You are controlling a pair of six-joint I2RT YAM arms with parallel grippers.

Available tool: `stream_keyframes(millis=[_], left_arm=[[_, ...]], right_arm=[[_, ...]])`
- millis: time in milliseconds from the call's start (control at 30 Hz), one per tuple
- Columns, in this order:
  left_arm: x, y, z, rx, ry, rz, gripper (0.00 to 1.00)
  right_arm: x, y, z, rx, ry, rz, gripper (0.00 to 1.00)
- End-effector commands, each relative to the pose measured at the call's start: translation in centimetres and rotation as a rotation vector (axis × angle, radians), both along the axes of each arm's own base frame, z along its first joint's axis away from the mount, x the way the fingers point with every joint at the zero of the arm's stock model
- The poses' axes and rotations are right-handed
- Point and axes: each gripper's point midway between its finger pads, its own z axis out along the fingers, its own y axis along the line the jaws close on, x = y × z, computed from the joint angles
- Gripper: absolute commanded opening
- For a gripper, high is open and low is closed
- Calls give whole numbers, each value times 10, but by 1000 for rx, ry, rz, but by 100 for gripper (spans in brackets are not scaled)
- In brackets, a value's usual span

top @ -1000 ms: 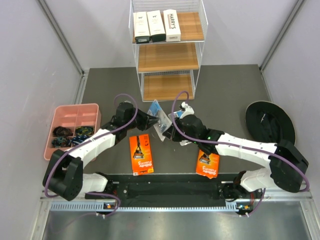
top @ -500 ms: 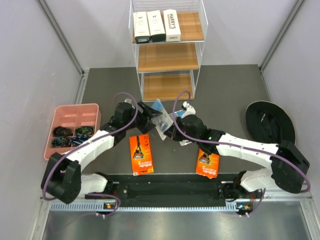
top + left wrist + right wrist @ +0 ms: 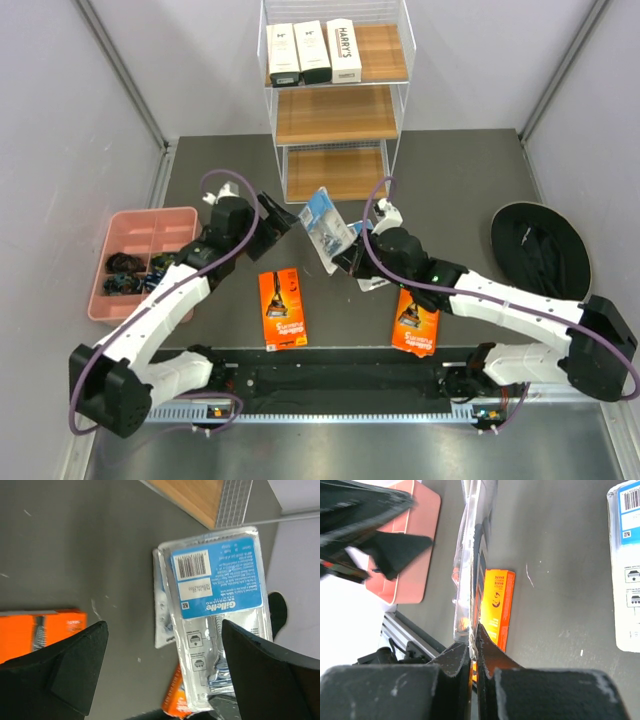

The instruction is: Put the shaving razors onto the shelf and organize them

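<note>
My right gripper (image 3: 345, 258) (image 3: 474, 641) is shut on the bottom edge of a blue-clear blister razor pack (image 3: 325, 226) (image 3: 220, 587) and holds it upright above the mat. To its left my left gripper (image 3: 279, 221) (image 3: 165, 680) stands wide open, apart from the pack. A second blister pack (image 3: 626, 565) (image 3: 162, 615) lies flat under the right arm. Two orange razor cards (image 3: 283, 308) (image 3: 415, 323) lie near the front. Three long white boxes (image 3: 313, 51) stand side by side on the left of the top tier of the shelf (image 3: 338, 115). Its two lower tiers are bare.
A pink compartment tray (image 3: 135, 235) with dark small items sits at the left edge of the mat. A black round object (image 3: 540, 250) lies at the right. Grey walls close in both sides.
My left gripper let go of the blister pack, opened wide and drew back to the left. The right gripper kept the pack and carried it slightly up and toward the shelf.
</note>
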Motion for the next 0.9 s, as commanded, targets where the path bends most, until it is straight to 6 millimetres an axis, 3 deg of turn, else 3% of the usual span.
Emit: stream_keyframes(millis=[0,67,200,433,700,867], left_arm=[[-5,57,23,290,-79,102,99],[-11,76,23,373,-68,145,99],[-19,93,10,463,-10,178,99],[-23,97,-5,505,24,160,99],[-26,100,-13,534,44,148,99],[-27,99,-19,529,55,147,99]], right_arm=[[3,2,42,74,-83,-5,0],[2,2,43,77,-86,-6,0],[2,2,44,75,-81,-4,0],[3,8,58,112,-94,4,0],[15,21,100,284,-142,27,0],[34,19,121,363,-159,17,0]])
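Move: The razor blister pack in the right fingers has its middle about 6 cm ahead and 5 cm left of that hand; the shelf's middle board lies some 34 cm ahead, 2 cm left and roughly level in height. Down on the table, about 17 cm lower, the second blister pack is 13 cm ahead and 7 cm right, the left orange box level and 16 cm left. From the left hand, the held pack's middle lies 9 cm right, about level and neither ahead nor back. The blister pack stays pinched by one end in the right fingers, almost still while the open left hand draws away to its left by about 9 cm, first rising a little, then sinking back, and rolls nearly 30 degrees, its left side coming up. Late on, the right hand lifts the pack about 5 cm, starting slightly forward towards the shelf with a small roll. ##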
